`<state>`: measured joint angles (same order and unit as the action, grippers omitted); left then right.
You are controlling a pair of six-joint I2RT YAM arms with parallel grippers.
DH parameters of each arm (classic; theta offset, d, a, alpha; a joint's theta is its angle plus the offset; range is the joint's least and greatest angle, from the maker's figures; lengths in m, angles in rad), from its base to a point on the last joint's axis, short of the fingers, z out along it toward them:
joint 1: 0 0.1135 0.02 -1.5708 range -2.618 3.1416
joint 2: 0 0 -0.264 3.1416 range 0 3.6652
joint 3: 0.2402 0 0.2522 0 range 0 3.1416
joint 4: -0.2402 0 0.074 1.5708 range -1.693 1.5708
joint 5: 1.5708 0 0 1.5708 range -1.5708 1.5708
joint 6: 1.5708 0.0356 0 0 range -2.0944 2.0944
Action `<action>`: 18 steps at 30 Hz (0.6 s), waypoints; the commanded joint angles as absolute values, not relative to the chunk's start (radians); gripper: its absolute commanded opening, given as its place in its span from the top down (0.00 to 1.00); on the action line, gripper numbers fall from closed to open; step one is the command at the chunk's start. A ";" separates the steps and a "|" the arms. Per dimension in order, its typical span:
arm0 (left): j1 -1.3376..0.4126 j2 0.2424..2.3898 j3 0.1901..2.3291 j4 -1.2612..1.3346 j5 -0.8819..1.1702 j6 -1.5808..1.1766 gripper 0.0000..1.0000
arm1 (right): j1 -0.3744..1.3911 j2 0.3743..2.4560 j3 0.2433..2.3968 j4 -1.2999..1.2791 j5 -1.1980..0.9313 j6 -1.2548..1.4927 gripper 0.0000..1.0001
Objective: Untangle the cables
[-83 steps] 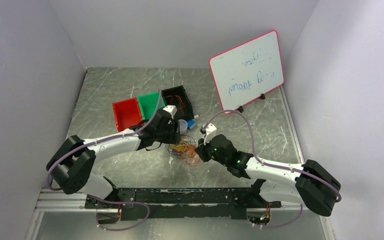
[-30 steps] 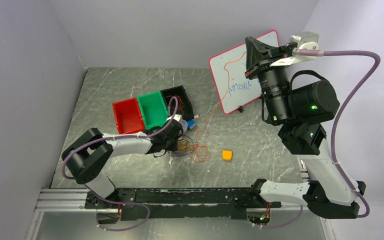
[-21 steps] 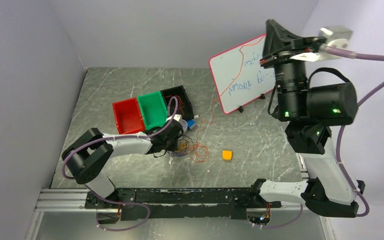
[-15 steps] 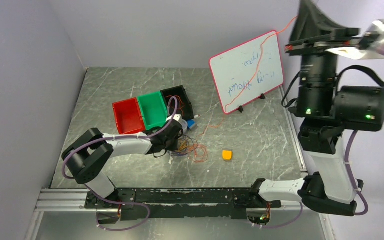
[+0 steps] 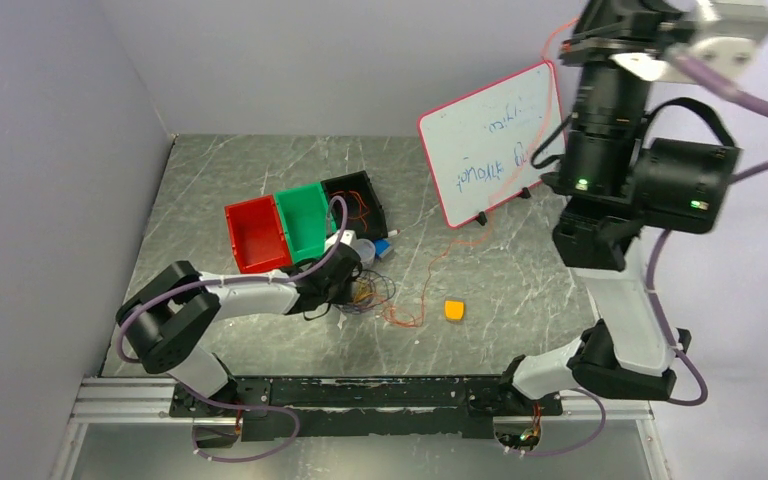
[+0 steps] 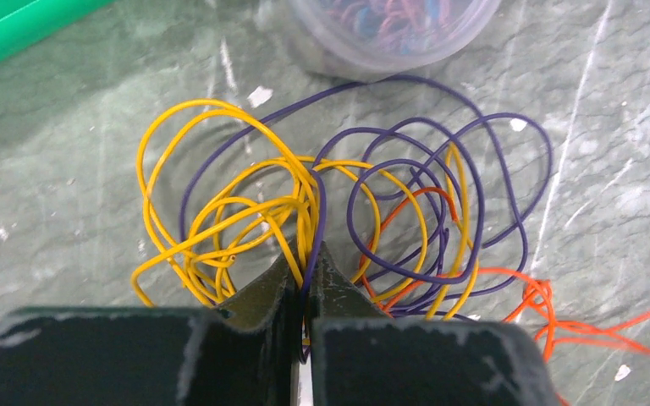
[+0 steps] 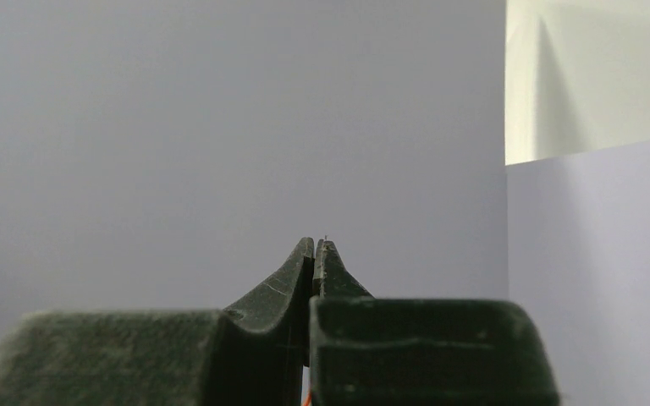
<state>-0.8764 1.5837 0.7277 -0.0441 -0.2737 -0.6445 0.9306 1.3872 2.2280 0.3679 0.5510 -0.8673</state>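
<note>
The cables lie in a loose tangle on the table in front of the bins. My left gripper is down on the tangle. In the left wrist view it is shut on yellow and dark purple strands, with orange loops to the right. My right gripper is raised high at the top edge of the view. It is shut on the orange cable, which runs from the tangle up past the whiteboard to it.
Red, green and black bins stand behind the tangle, the black one holding orange wire. A clear tub sits just beyond the cables. A small orange block lies to the right. A whiteboard leans at the back right.
My right arm left the tangle and rose high to the upper right, drawing the orange cable out with it. The left gripper stayed shut on the tangle. The orange block now lies on the table.
</note>
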 commanded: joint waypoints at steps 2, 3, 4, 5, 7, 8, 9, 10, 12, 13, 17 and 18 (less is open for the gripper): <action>-0.881 1.534 0.651 -0.201 -0.323 -0.674 0.93 | 0.934 1.358 2.095 0.413 0.593 -0.934 1.00; -0.881 1.510 0.646 -0.208 -0.332 -0.674 0.93 | 0.935 1.345 2.054 0.414 0.603 -0.922 1.00; -0.881 1.488 0.646 -0.218 -0.341 -0.671 0.93 | 0.935 1.331 2.017 0.413 0.616 -0.911 1.00; -0.881 1.467 0.650 -0.228 -0.350 -0.668 0.93 | 0.933 1.318 1.980 0.404 0.631 -0.893 1.00; -0.881 1.420 0.656 -0.245 -0.365 -0.661 0.93 | 0.934 1.287 1.893 0.385 0.661 -0.862 1.00; -0.881 1.395 0.659 -0.253 -0.373 -0.653 0.93 | 0.934 1.271 1.851 0.390 0.681 -0.848 1.00; -0.881 1.371 0.662 -0.259 -0.378 -0.649 0.93 | 0.933 1.255 1.814 0.391 0.704 -0.839 1.00; -0.881 1.352 0.664 -0.264 -0.383 -0.644 0.93 | 0.934 1.236 1.775 0.393 0.737 -0.835 1.00; -0.881 1.323 0.670 -0.285 -0.400 -0.642 0.93 | 0.933 1.210 1.697 0.423 0.797 -0.849 1.00; -0.881 1.310 0.674 -0.297 -0.407 -0.642 0.93 | 0.932 1.199 1.662 0.436 0.826 -0.856 1.00; -0.880 1.283 0.689 -0.344 -0.429 -0.648 0.92 | 0.930 1.145 1.569 0.395 0.870 -0.787 1.00; -0.880 1.274 0.693 -0.349 -0.431 -0.649 0.87 | 0.931 1.137 1.559 0.375 0.869 -0.761 1.00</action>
<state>-0.8768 1.3037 0.6601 -0.2852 -0.3809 -0.6533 0.9306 1.1862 1.5974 0.3840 0.7959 -0.8364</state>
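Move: The left fingers already pinch the yellow and purple cables; the tangle's middle lies about 3 cm ahead and 2 cm to the right. From that hand, the orange loops lie about 11 cm right and 4 cm back, and the clear tub 12 cm ahead, 4 cm right. The right hand holds the orange cable high up: the black bin is about 28 cm ahead, 28 cm left and 76 cm below, the yellow block almost straight beneath, 6 cm left. Keeping its pinch on the yellow and purple cables, the left hand drags the tangle some 5 cm left and slightly back, then lifts a few centimetres. The right hand, still shut on the orange cable, comes down fast by about 16 cm, swinging forward and a little left towards the black bin while its upward-pointing fingers tip forward some 25 degrees. ##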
